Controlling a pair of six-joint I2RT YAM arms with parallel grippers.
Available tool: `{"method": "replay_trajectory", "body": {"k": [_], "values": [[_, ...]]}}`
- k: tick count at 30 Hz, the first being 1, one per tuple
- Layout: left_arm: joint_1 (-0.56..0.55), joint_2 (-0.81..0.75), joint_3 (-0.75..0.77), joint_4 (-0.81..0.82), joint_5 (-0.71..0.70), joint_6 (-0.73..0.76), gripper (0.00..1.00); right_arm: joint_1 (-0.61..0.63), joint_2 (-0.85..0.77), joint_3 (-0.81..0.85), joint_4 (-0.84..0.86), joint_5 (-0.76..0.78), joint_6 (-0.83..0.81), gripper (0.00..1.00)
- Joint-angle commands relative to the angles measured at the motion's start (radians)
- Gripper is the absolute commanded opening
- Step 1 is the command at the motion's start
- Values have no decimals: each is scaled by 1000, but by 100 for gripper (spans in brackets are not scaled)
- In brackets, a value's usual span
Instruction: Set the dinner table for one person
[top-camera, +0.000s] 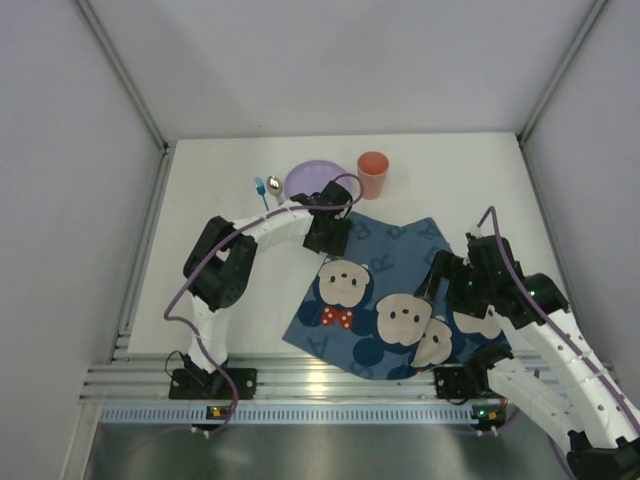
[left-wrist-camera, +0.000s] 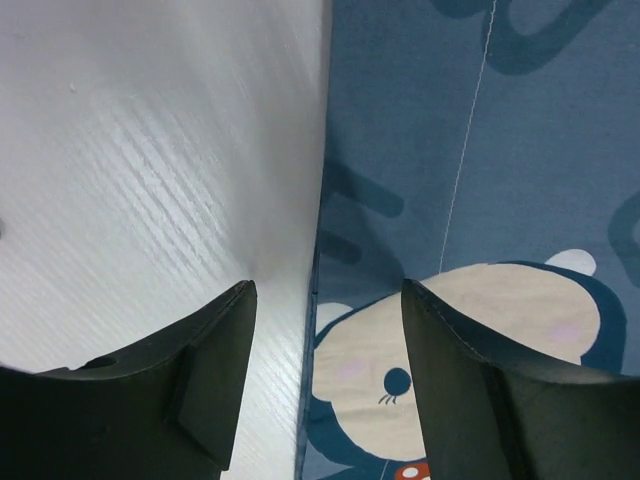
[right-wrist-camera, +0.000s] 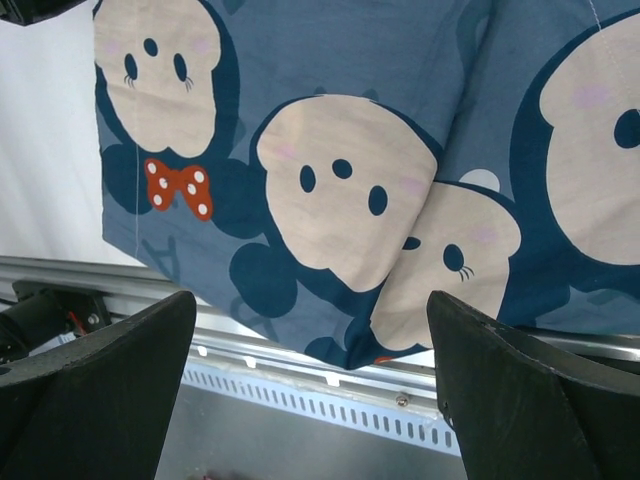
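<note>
The dinner table (top-camera: 450, 180) is a white top, and on it a dark-blue mat (top-camera: 385, 290) printed with cartoon faces lies skewed. The mat's near edge hangs over the aluminium rail (top-camera: 300, 378), and its near right part is folded over itself. My left gripper (top-camera: 328, 232) hovers open over the mat's far left edge. In the left wrist view that gripper (left-wrist-camera: 328, 290) straddles the border between the mat (left-wrist-camera: 480, 150) and the bare table (left-wrist-camera: 150, 150), holding nothing. My right gripper (right-wrist-camera: 310, 300) stands wide open above the folded near edge of the mat (right-wrist-camera: 330, 60).
At the back of the table stand a purple plate (top-camera: 312, 178) and an orange cup (top-camera: 373, 173). A spoon (top-camera: 274, 186) and a blue-handled utensil (top-camera: 261, 188) lie left of the plate. White walls enclose three sides. The ribbed rail (right-wrist-camera: 300, 350) runs along the near edge.
</note>
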Motion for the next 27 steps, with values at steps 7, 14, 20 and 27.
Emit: {"method": "replay_trajectory", "body": {"k": [7, 14, 20, 27], "values": [[17, 66, 71, -5, 100, 57, 40, 5, 51, 23, 13, 40, 6, 100], [17, 72, 54, -18, 103, 51, 0, 5, 61, 9, 29, 46, 9, 100], [17, -47, 45, -58, 73, 8, 0, 2, 144, 60, 51, 44, -25, 100], [17, -261, 62, -141, 2, -52, 0, -31, 313, 201, 80, 83, -109, 100]]}}
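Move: The left hand hovers over the left edge of the placemat; the cloth edge lies almost straight below, some 2 cm down and 1 cm to the right. The purple plate's middle is about 17 cm ahead and 2 cm left, the spoon roughly 12 cm ahead and 11 cm left, and the red cup about 16 cm ahead and 12 cm right. From the right hand, that edge is about 18 cm ahead, 25 cm left and 14 cm down. The left fingers pinch the placemat's left edge: the hand eases about 1 cm down and slightly right while the half-open gripper shuts fully on the cloth, then, keeping its grip, rises ever faster by some 7 cm. Meanwhile the wide-open right hand drifts forward over the placemat by 3 to 4 cm, sinking a little and touching nothing. ##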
